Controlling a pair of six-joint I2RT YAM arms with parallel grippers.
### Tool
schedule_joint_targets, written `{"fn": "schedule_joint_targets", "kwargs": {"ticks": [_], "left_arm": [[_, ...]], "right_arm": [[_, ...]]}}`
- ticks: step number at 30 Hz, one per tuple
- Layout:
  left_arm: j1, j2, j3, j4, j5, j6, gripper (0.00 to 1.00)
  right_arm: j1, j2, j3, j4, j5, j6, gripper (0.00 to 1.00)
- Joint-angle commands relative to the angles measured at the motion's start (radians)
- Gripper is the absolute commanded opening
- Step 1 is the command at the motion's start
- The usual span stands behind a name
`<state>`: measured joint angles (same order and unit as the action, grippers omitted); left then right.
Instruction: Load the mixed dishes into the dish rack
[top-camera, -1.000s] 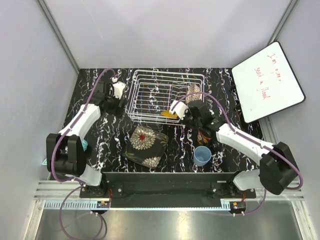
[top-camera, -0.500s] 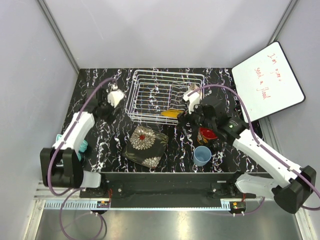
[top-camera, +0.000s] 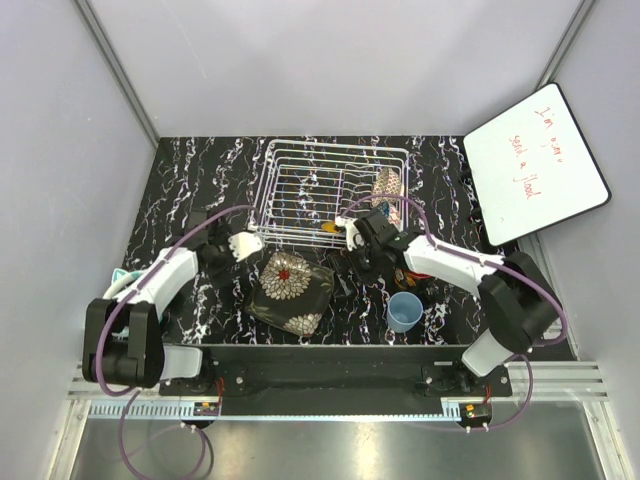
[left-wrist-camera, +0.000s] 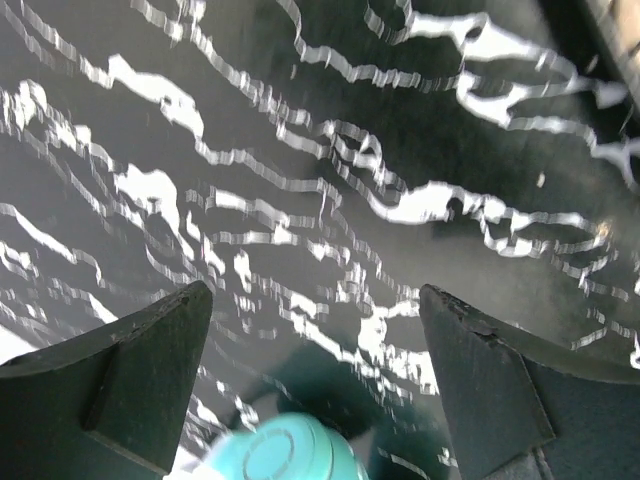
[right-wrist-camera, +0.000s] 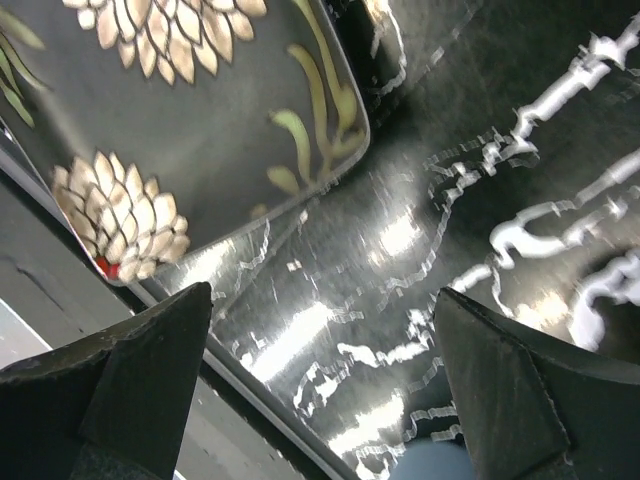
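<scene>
The white wire dish rack (top-camera: 300, 190) stands at the back middle. The yellow-orange plate (top-camera: 333, 228) sits at its near edge, and a patterned bowl (top-camera: 386, 184) at its right end. The dark squarish plate (top-camera: 292, 292) lies on the table in front of the rack; it also shows in the right wrist view (right-wrist-camera: 200, 110). The light-blue cup (top-camera: 405, 311) stands near the front, and the red mug (top-camera: 412, 272) is partly hidden behind my right arm. My right gripper (top-camera: 350, 280) (right-wrist-camera: 320, 370) is open and empty over the table between plate and cup. My left gripper (top-camera: 207, 237) (left-wrist-camera: 315, 370) is open and empty, left of the dark plate.
Teal headphones (top-camera: 120, 280) (left-wrist-camera: 285, 450) lie at the table's left edge. A white board with red writing (top-camera: 535, 160) leans at the back right. The table's front edge (right-wrist-camera: 150, 300) runs close under my right gripper.
My right gripper let go of the yellow-orange plate at the rack and drew back toward the front. My left gripper moved from the rack's left side toward the front, beside the dark plate.
</scene>
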<state>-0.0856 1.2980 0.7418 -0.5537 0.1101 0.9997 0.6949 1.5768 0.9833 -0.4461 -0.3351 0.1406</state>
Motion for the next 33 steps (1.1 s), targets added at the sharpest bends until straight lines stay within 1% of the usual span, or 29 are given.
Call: {"fn": "schedule_joint_targets", "kwargs": {"ticks": [1, 5, 8, 11, 15, 18, 22, 26, 29, 33], "left_arm": [[-0.055, 0.046, -0.001, 0.086, 0.046, 0.014, 0.9], [-0.108, 0.073, -0.001, 0.109, 0.028, 0.027, 0.9], [-0.115, 0.099, -0.001, 0.118, 0.005, 0.037, 0.9], [-0.115, 0.107, -0.018, 0.13, -0.019, 0.06, 0.9], [-0.115, 0.084, -0.088, 0.182, -0.026, 0.115, 0.89], [-0.12, 0.087, -0.105, 0.207, -0.023, 0.105, 0.89], [-0.135, 0.081, -0.122, 0.199, -0.024, 0.076, 0.88], [-0.141, 0.026, -0.176, 0.196, -0.013, 0.082, 0.88], [-0.154, -0.006, -0.2, 0.178, 0.0, 0.064, 0.88], [-0.163, -0.048, -0.196, 0.115, 0.016, 0.04, 0.88]], "right_arm": [[0.008, 0.044, -0.017, 0.142, -0.077, 0.086, 1.0], [0.008, 0.083, -0.087, 0.309, -0.108, 0.172, 1.0], [0.008, 0.147, -0.11, 0.388, -0.151, 0.22, 1.0], [0.011, 0.17, -0.094, 0.382, -0.162, 0.217, 1.0], [0.017, 0.19, -0.083, 0.382, -0.171, 0.229, 1.0], [0.017, 0.212, -0.069, 0.382, -0.203, 0.225, 1.0], [0.017, 0.235, -0.048, 0.365, -0.211, 0.22, 1.0], [0.017, 0.261, -0.025, 0.351, -0.219, 0.214, 1.0], [0.014, 0.278, -0.009, 0.345, -0.229, 0.209, 0.98], [0.011, 0.288, 0.005, 0.319, -0.219, 0.194, 0.98]]}}
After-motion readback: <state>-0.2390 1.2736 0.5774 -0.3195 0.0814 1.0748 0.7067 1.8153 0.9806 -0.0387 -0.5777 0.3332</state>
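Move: The black flowered plate lies to the right of my open left hand, about 14 cm off, 5 cm nearer me and 4 cm lower. From my open right hand the plate is some 13 cm left, 3 cm back and 4 cm below. The dish rack's middle is about 16 cm ahead of the right hand and 4 cm left; the blue cup stands 9 cm right and 7 cm back, the red mug 11 cm right and 2 cm ahead. I bring both open hands in on the plate from its two sides. My right hand sinks about 2.5 cm while sliding left, then goes on level, some 7 cm left in all, laying its fingers flatter so they straddle the plate's right-hand corner. My left hand goes about 3.5 cm right and a little down towards the left rim, turning roughly 10 degrees clockwise; its touch can't be made out. ##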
